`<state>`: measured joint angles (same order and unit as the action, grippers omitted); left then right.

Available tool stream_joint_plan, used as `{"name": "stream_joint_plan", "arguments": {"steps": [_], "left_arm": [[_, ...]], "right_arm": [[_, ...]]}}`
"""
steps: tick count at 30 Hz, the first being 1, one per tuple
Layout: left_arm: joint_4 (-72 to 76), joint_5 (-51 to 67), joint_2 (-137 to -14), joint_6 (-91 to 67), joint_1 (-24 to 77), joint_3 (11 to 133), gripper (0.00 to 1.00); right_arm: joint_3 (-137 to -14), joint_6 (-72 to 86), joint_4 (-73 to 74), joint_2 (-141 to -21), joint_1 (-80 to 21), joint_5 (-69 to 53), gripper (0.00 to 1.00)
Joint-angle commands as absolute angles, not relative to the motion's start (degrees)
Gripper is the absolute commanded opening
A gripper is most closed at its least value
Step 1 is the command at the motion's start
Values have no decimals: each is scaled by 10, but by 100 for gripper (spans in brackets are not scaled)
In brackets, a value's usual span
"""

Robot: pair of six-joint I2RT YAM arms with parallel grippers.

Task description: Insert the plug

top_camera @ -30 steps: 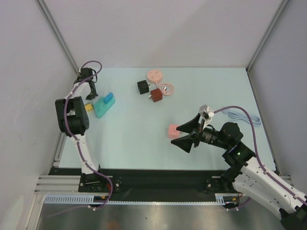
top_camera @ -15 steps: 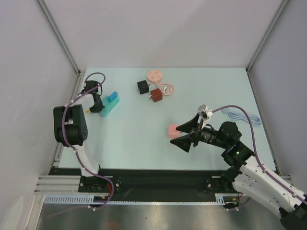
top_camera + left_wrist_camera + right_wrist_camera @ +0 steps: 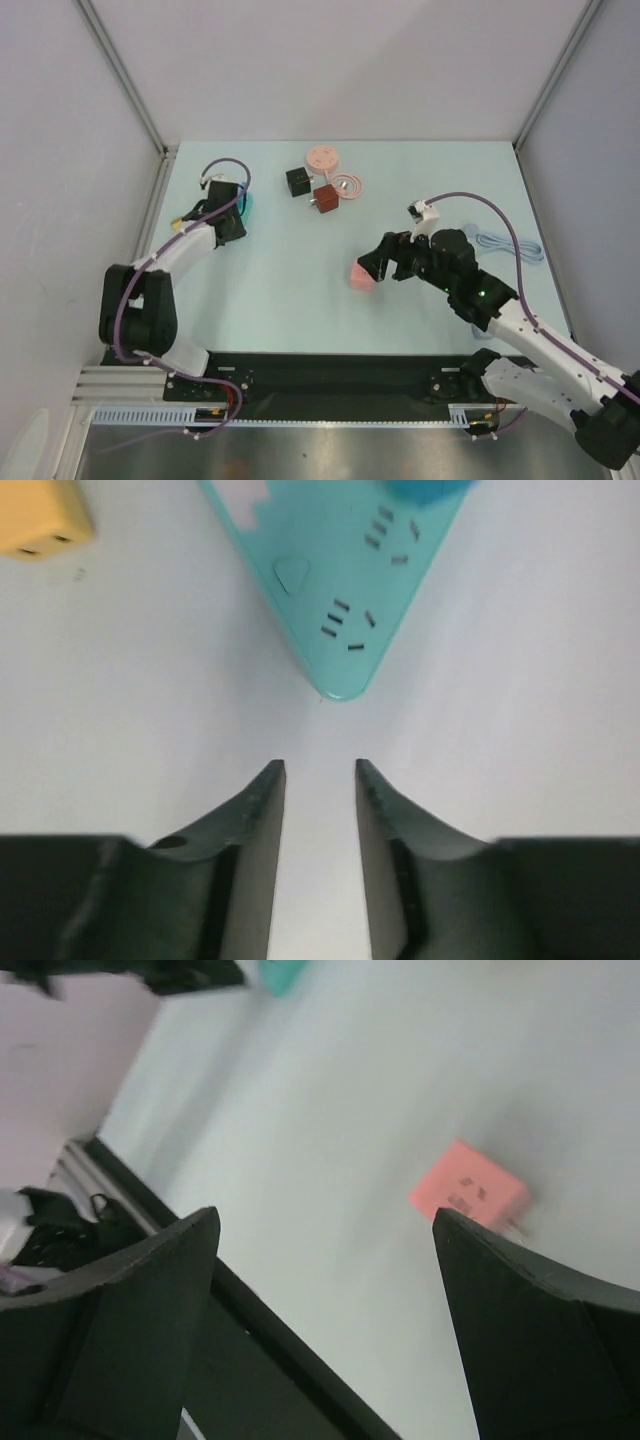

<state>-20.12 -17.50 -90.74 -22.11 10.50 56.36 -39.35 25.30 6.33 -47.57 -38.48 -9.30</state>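
A teal power strip (image 3: 340,580) lies on the table with a blue plug (image 3: 430,488) seated at its far end. In the top view only its edge (image 3: 248,205) shows past my left gripper (image 3: 228,212). In the left wrist view the left gripper (image 3: 320,770) hovers just short of the strip's rounded near end, its jaws a narrow gap apart and empty. A yellow plug (image 3: 40,520) lies left of the strip. A pink plug (image 3: 360,275) lies mid-table. My right gripper (image 3: 373,264) stands wide open beside it, and the pink plug (image 3: 470,1195) sits by its right fingertip.
At the back stand a black adapter (image 3: 298,180), a dark red adapter (image 3: 325,198), a round pink reel (image 3: 322,156) and a pink cable coil (image 3: 348,186). A pale blue cable (image 3: 500,243) lies at the right. The table's black front rail (image 3: 250,1320) runs close below the right gripper.
My left arm swung from the back-left corner out over the power strip, which shifted right, and its jaws parted slightly. My right gripper turned and drew in over the pink plug.
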Motion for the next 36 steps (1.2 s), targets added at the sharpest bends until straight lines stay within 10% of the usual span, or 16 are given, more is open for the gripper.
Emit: {"name": "stream_joint_plan", "arguments": {"steps": [1,5,8,15,36], "left_arm": [[-234,-214,-818,-241,105,607,42],[-233,-84,-734,-182,140,596,47],[-221,52,-722,-139,218,591,73],[-259,-26,-832,-142,459,628,78],[-278,-74,-1063,-178,551,801,87]], "right_arm": [[-422,293,153,-531,-383,35,93],[-436,296,172,-599,-381,39,92],[-437,288,211,-591,-372,36,93],[-437,285,323,-465,-327,38,94],[-467,265,352,-329,-322,-18,94]]}}
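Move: The pink plug lies about 31 cm to the right of the left gripper, some 6 cm nearer the base and 4 cm below it. The red plug stands roughly 21 cm farther out than the pink plug and 9 cm to its left. The teal strip's middle is about 11 cm ahead of the left gripper and 2 cm to its left, some 5 cm lower. From the right gripper, the pink plug is about 9 cm ahead, 3 cm left and 21 cm down. Lift the left gripper clear of the teal strip by some 12 cm, then swing it about 33 cm right and 11 cm back, turning the wrist clockwise about 55 degrees and opening the fingers wide, and sink again to hang just over the pink plug without touching it. Meanwhile dip the open right gripper, shift it 9 cm right out of the way and bring it most of the way back up. ##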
